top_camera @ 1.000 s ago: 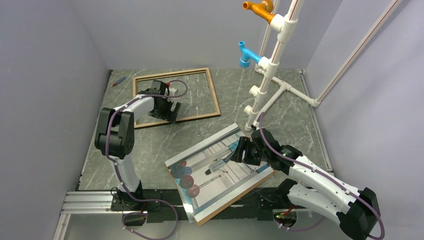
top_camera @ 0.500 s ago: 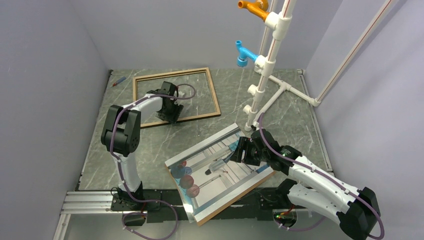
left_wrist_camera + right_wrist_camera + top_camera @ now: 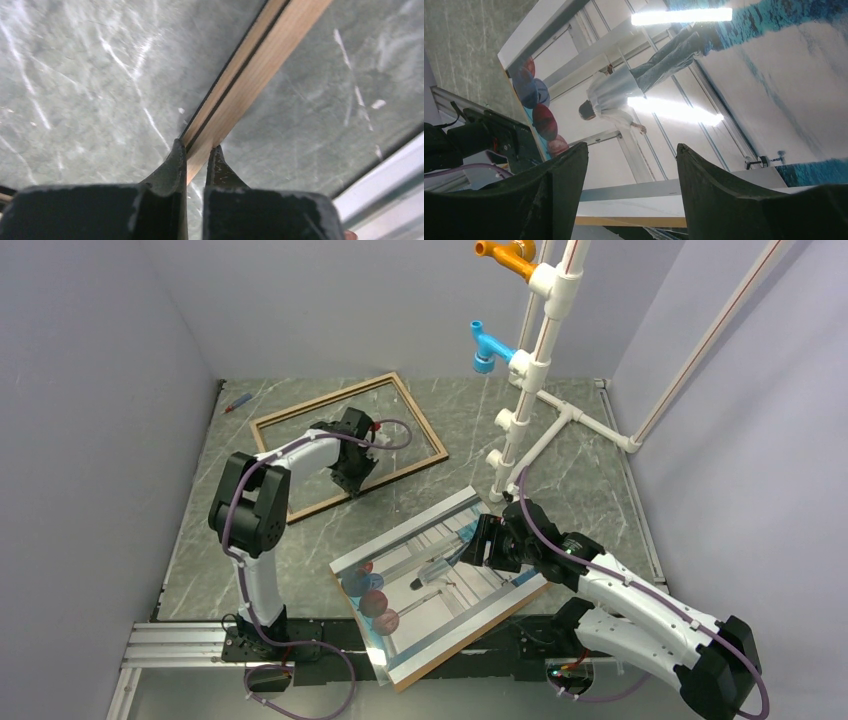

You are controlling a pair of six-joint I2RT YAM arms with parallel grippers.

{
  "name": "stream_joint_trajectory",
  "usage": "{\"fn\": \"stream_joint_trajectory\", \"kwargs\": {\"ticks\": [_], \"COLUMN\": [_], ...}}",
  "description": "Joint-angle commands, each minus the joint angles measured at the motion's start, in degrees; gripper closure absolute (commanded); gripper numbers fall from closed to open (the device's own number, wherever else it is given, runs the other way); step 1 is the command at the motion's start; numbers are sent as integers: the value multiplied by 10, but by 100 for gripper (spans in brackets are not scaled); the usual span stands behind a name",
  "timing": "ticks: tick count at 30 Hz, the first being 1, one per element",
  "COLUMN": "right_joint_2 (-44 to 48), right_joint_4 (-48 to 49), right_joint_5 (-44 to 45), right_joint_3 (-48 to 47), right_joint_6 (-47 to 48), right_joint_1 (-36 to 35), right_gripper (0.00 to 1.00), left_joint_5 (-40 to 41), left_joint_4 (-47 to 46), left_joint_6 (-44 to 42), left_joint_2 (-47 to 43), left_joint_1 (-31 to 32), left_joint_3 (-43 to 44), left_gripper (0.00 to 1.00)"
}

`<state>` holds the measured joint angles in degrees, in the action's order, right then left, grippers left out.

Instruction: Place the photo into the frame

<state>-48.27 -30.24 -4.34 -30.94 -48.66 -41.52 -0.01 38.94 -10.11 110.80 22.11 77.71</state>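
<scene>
The frame [image 3: 320, 398], thin light-wood rails with a dark inner edge, lies skewed on the marble table at the back left. My left gripper [image 3: 352, 476] is shut on its near rail; the left wrist view has the rail [image 3: 250, 65] pinched between the two fingers of that gripper [image 3: 196, 150]. The photo [image 3: 440, 580], a figure in a white-and-blue corridor with red and blue spheres, lies face up at the front centre on a brown board [image 3: 470, 636]. My right gripper [image 3: 482, 545] hovers open over the photo's far right edge; in the right wrist view, the gripper [image 3: 631, 146] holds nothing and the photo [image 3: 664, 65] lies beyond.
A white pipe stand [image 3: 540, 360] with a blue fitting [image 3: 488, 345] and an orange fitting [image 3: 510, 255] rises at the back right, close to the right arm. A small pen-like object [image 3: 238, 403] lies at the back left corner. Grey walls enclose three sides; a metal rail [image 3: 180, 645] runs along the near edge.
My left gripper shifted rightward and closed on the frame's near rail, as the frame swung counterclockwise. The right arm and the photo stayed put.
</scene>
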Motion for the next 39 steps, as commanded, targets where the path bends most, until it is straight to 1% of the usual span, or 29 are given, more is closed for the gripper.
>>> {"fn": "stream_joint_trajectory", "kwargs": {"ticks": [1, 6, 12, 14, 19, 20, 21, 24, 25, 26, 28, 30, 33, 39], "right_joint_2": [7, 11, 15, 14, 14, 17, 18, 22, 23, 23, 22, 18, 12, 13], "right_joint_4": [23, 26, 20, 22, 15, 13, 10, 5, 4, 6, 11, 16, 19, 26], "right_joint_5": [6, 2, 7, 7, 8, 9, 11, 14, 14, 14, 12, 9, 6, 3], "right_joint_3": [5, 12, 9, 10, 7, 7, 6, 7, 8, 9, 12, 12, 12, 19], "right_joint_6": [-8, -10, -6, -5, -3, -3, -3, -3, -3, -4, -5, -5, -4, -6], "right_joint_1": [-3, -3, -3, -3, -3, -3, -3, -3, -3, -3, -3, -4, -3, -4], "right_gripper": [32, 32, 31, 31, 31, 31, 31, 31, 31, 31, 31, 31, 31, 31], "left_joint_5": [13, 18, 57, 48, 46, 47, 47, 49, 52, 54, 59, 62, 54, 10], "left_joint_4": [25, 39, 49, 44, 61, 67, 72, 76, 74, 70, 65, 59, 51, 34], "left_joint_6": [121, 167, 232, 239, 242, 240, 238, 231, 230, 230, 232, 241, 257, 288], "left_joint_2": [-28, -60, -89, -86, -49, -41, -34, -37, -44, -54, -74, -99, -153, -257], "left_joint_1": [-14, -14, -14, -14, -14, -14, -14, -14, -14, -14, -14, -14, -14, -8], "left_joint_3": [-2, -30, -52, -47, 13, 24, 33, 33, 24, 12, -16, -49, -104, -209], "left_gripper": [100, 100, 100, 100, 99, 95, 87, 57, 50, 41, 27, 18, 15, 15]}}
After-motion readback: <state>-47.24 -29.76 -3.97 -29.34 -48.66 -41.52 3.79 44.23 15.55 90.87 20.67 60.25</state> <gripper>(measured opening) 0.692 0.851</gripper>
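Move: My left hand already pinches the frame's near rail, which runs right under it; the frame's middle lies about 15 cm ahead and 2 cm left. The photo's middle is some 21 cm back and 20 cm to my right, its left corner about 18 cm back and 3 cm left, all a couple of centimetres lower. From my right hand, hovering over the photo, that pinched rail is about 21 cm ahead, 25 cm left and 9 cm down. Keeping the rail pinched in my left hand, I drag it back about 4 cm, then swing it left while my wrist turns some 25 degrees counter-clockwise. With fingers still shut I go a little forward and up, open wide to let the rail go, and draw back about 8 cm and slightly left, just above the frame, towards its corner by the photo. ##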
